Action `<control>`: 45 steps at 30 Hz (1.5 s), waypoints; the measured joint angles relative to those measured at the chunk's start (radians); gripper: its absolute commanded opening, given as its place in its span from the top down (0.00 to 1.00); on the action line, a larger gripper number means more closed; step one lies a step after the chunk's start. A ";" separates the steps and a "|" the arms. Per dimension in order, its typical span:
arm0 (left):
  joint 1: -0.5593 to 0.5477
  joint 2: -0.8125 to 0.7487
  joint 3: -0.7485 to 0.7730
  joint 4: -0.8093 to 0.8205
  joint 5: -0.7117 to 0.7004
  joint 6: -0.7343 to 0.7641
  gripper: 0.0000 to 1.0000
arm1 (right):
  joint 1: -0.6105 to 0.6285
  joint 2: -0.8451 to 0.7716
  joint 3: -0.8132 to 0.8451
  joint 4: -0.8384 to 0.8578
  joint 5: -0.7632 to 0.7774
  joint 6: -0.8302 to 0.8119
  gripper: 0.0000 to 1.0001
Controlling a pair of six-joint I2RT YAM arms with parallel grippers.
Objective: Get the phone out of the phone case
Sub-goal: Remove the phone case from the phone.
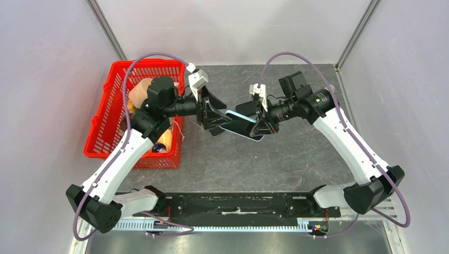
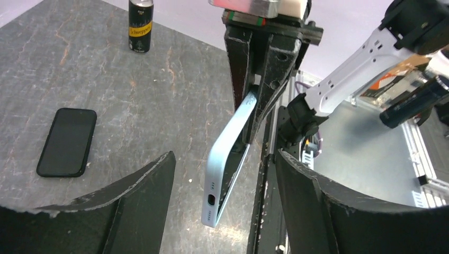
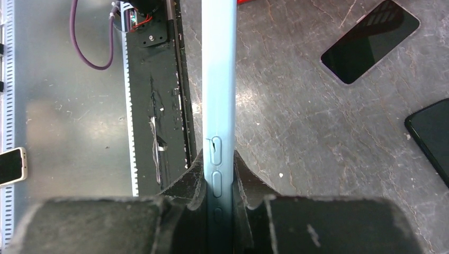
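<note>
A light blue phone case [image 2: 227, 153] hangs in the air over the table, tilted on edge. The phone's dark face [image 2: 236, 168] shows inside its rim. My right gripper [image 3: 218, 170] is shut on the case [image 3: 218, 79], its pads pressing both flat sides near the side buttons. My left gripper [image 2: 225, 185] is open. Its fingers [image 2: 132, 196] stand wide on either side of the case's free end, the one with the port, and touch nothing. From above, the case [image 1: 241, 127] spans between the left gripper [image 1: 213, 119] and the right gripper [image 1: 262, 124].
A black phone [image 2: 67, 142] and a dark can [image 2: 141, 24] are on the grey table. One more phone lies below the grippers. A red basket [image 1: 106, 127] with items stands at the left. The arms' base rail [image 1: 233, 203] runs along the near edge.
</note>
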 measured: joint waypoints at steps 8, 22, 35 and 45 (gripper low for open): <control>0.000 0.082 0.016 0.085 0.051 -0.154 0.48 | 0.000 -0.025 0.000 -0.012 0.022 -0.001 1.00; 0.006 0.137 -0.131 0.479 0.198 -0.526 0.98 | 0.015 -0.049 -0.007 -0.049 0.078 -0.004 1.00; 0.000 0.314 -0.187 0.737 0.302 -0.827 0.98 | 0.048 -0.097 -0.076 -0.064 0.275 -0.039 1.00; -0.001 0.471 -0.185 0.825 0.369 -0.956 0.98 | 0.082 -0.047 -0.076 -0.113 0.433 -0.116 1.00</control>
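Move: The phone case's left end sits just off the left hand's open fingers, about 2 cm to their right and 2 cm lower; the cased phone's middle is some 6 cm right, 3 cm back and 3 cm below. On the table about 28 cm down, the black phone lies 16 cm ahead and 12 cm right of the left hand, the dark phone 8 cm ahead and 6 cm left. From the right hand, which grips the other end, the case's left end is about 10 cm left, 4 cm ahead and 3 cm higher. The left fingers close on the blue case's left end after edging right, then keep the pinch as that hand sinks about 9 cm, drifts some 5 cm right and rolls strongly about its finger line, forward side down. The right hand keeps its grip on the other end and moves down and right by about 5 cm each, its fingers tipping further down. ##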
